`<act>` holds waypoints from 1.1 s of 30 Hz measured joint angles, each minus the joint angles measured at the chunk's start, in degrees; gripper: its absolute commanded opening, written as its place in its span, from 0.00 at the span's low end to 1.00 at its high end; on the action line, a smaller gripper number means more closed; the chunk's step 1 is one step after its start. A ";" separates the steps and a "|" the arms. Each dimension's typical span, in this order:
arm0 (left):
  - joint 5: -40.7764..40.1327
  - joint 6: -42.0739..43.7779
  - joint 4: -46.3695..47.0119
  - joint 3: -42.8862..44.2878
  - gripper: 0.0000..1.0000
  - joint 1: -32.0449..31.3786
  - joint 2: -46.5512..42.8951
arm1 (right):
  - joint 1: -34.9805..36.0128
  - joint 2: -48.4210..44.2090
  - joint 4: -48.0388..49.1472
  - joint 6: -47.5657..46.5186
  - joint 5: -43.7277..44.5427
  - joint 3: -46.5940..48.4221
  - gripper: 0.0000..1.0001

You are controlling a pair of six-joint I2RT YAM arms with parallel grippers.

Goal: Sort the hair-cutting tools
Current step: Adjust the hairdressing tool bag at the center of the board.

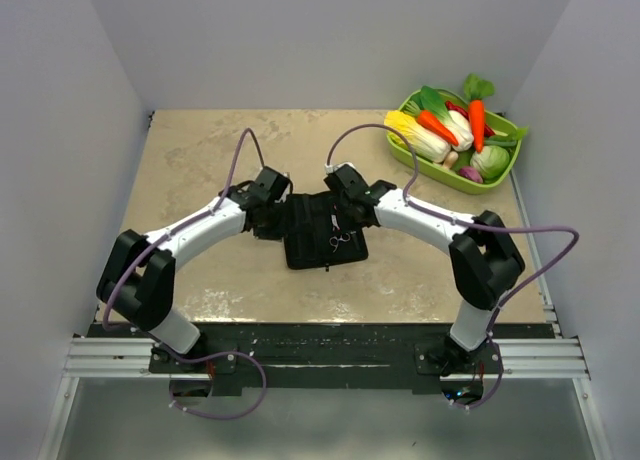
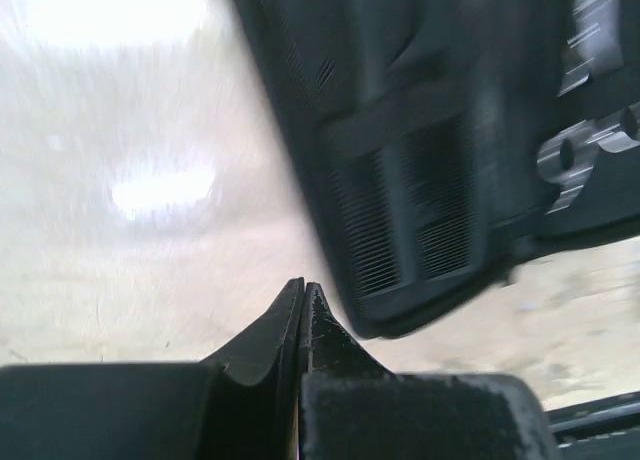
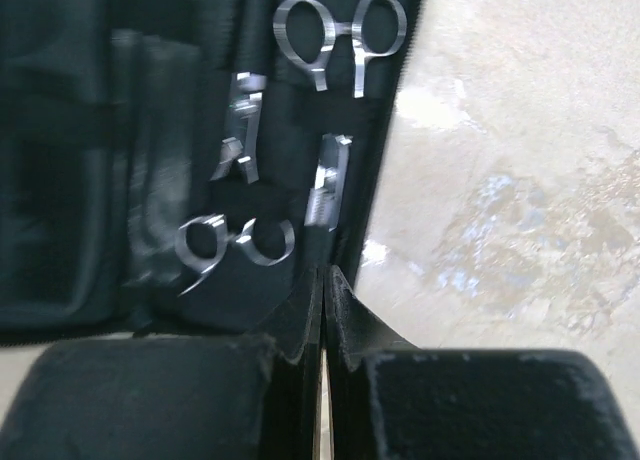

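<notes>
A flat black case point(image 1: 322, 238) lies open mid-table between both arms. In the right wrist view two silver scissors rest in it, one point(image 3: 340, 30) with its rings at the top, the other point(image 3: 235, 242) with its rings lower left. My right gripper point(image 3: 325, 272) is shut and empty, its tips at the case's right edge just below them. The left wrist view shows two black combs point(image 2: 372, 230) point(image 2: 445, 215) side by side under a strap point(image 2: 400, 130) of the case. My left gripper point(image 2: 303, 285) is shut and empty over the table, beside the case's corner. Blurred scissors point(image 2: 590, 145) show at that view's right.
A green basket point(image 1: 440, 170) of toy vegetables stands at the back right corner of the beige tabletop point(image 1: 200, 160). White walls close in the table on three sides. Purple cables point(image 1: 240, 155) loop over both arms.
</notes>
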 measured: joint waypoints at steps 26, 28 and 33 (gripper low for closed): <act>11.47 0.02 14.60 7.74 0.00 1.27 13.68 | 4.22 -4.13 7.30 9.97 -10.51 -3.54 0.00; 11.47 0.02 15.39 7.74 0.00 1.84 14.14 | 4.33 -3.56 8.76 10.29 -10.56 -4.04 0.00; 11.58 0.02 18.16 7.74 0.00 3.69 14.36 | 4.66 -2.86 10.93 10.84 -10.62 -5.20 0.00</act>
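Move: The tool bag lies open and flat: its middle is some 12 cm right of the left hand and about level with it fore and aft, roughly 6 cm below. From the right hand it is about 7 cm left, 1 cm back and 6 cm down. The bag's scissors are about 3 cm left and 4 cm back of the right hand; its combs are about 7 cm right and 2 cm back of the left hand. Both shut hands converge above the bag, left about 10 cm forward-right, right some 7 cm leftward and slightly back. ##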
